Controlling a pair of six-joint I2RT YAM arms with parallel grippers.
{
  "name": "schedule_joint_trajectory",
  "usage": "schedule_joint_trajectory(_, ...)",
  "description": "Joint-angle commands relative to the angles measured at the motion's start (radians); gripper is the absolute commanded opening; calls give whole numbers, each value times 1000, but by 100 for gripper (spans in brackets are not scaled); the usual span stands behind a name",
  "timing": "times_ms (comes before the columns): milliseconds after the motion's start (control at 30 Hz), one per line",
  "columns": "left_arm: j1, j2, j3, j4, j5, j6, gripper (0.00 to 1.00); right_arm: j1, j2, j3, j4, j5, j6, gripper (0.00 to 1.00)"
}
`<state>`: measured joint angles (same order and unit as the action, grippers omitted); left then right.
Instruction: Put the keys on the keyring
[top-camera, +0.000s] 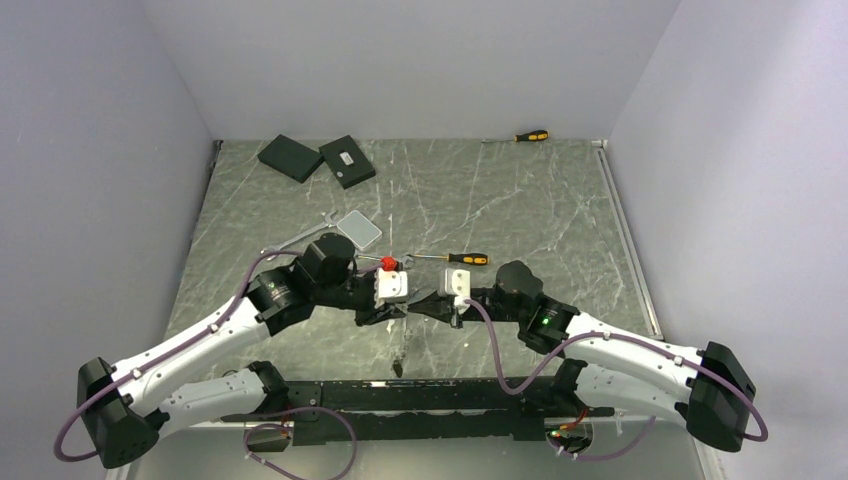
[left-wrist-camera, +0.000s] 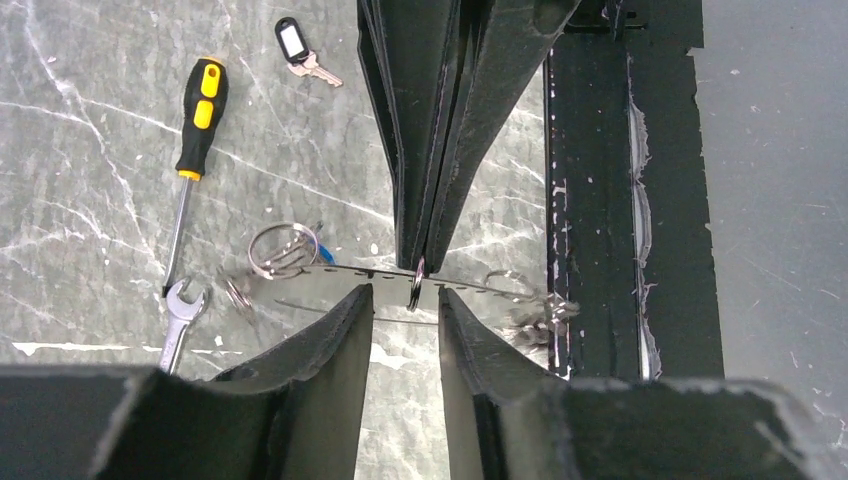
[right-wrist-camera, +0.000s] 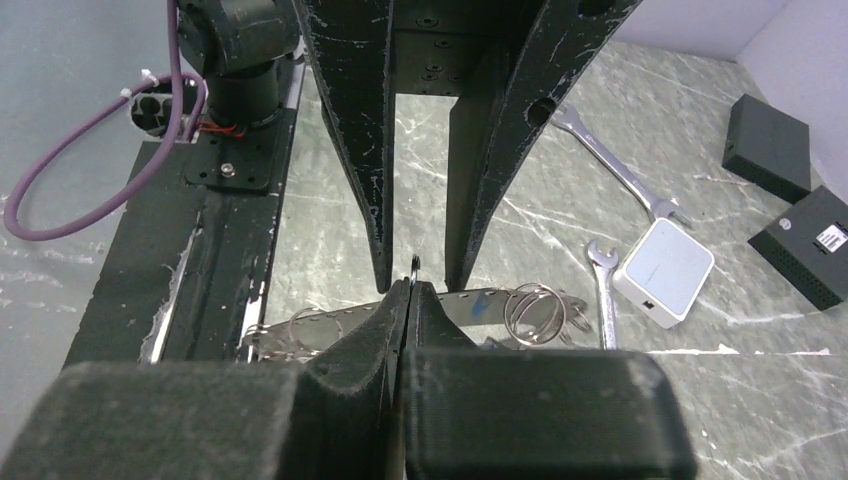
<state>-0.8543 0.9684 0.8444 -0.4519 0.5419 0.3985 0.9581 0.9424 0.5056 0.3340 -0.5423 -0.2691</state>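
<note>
The keyring (left-wrist-camera: 415, 287) shows edge-on as a thin metal ring, and my right gripper (right-wrist-camera: 413, 284) is shut on it (right-wrist-camera: 413, 266). My left gripper (left-wrist-camera: 405, 298) faces it, open, one fingertip on each side of the ring with a gap to both. A perforated metal strip (left-wrist-camera: 350, 275) runs across at the ring, with wire coils (right-wrist-camera: 535, 312) and a bit of blue (left-wrist-camera: 326, 254) at one end. One key (left-wrist-camera: 296, 47) with a black head lies on the marble, apart. From above, both grippers (top-camera: 400, 312) (top-camera: 428, 305) meet at the table's middle front.
A yellow-and-black screwdriver (left-wrist-camera: 198, 110) and a small wrench (left-wrist-camera: 180, 320) lie left of the left fingers. A second wrench (right-wrist-camera: 612, 165), a white box (right-wrist-camera: 665, 270) and two black boxes (top-camera: 318, 158) lie further out. The black base rail (left-wrist-camera: 590, 200) is close by. Another screwdriver (top-camera: 530, 136) rests at the back wall.
</note>
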Motion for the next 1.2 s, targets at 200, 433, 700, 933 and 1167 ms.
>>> schedule_joint_trajectory(200, -4, 8, 22, 52, 11, 9, 31, 1, -2, 63, 48, -44, -7, 0)
schedule_joint_trajectory(433, -4, 4, 33, 57, 32, -6, 30, 1, 14, 69, 39, -53, -3, 0)
schedule_joint_trajectory(700, -4, -2, 36, 61, 50, -27, 0, 1, 9, 78, 63, -17, 45, 26)
schedule_joint_trajectory(933, -3, -105, -16, 147, 71, -61, 0, -20, -87, -4, 142, 4, 60, 57)
schedule_joint_trajectory(1167, -3, -221, -164, 440, 136, -178, 0, -21, -129, -51, 173, -41, 81, 51)
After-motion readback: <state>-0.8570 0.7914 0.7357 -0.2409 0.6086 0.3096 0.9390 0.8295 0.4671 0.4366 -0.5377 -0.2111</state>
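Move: The small ring standing at the middle of the grey metal band is already pinched in the right fingertips, about 1 cm left of that hand's point. From the left hand, it lies some 1 cm to the right, between its open fingers. From the left hand again, the blue tag hangs roughly 4 cm ahead, 2 cm right; the wrench lies about 17 cm ahead, 5 cm left, and the screwdriver 17 cm ahead, 7 cm right, both roughly 17 cm below. The small ring passes from hand to hand: the left fingers, already around it, shut and pinch it while the right keeps hold, then the right fingers open wide and let go. Both hands next rise about 4 cm, the left drawing the ring up and slightly back with its fingertips tipping up some 15 degrees, the right also easing about 1 cm away to its right, its tips tilting up around 10 degrees. ##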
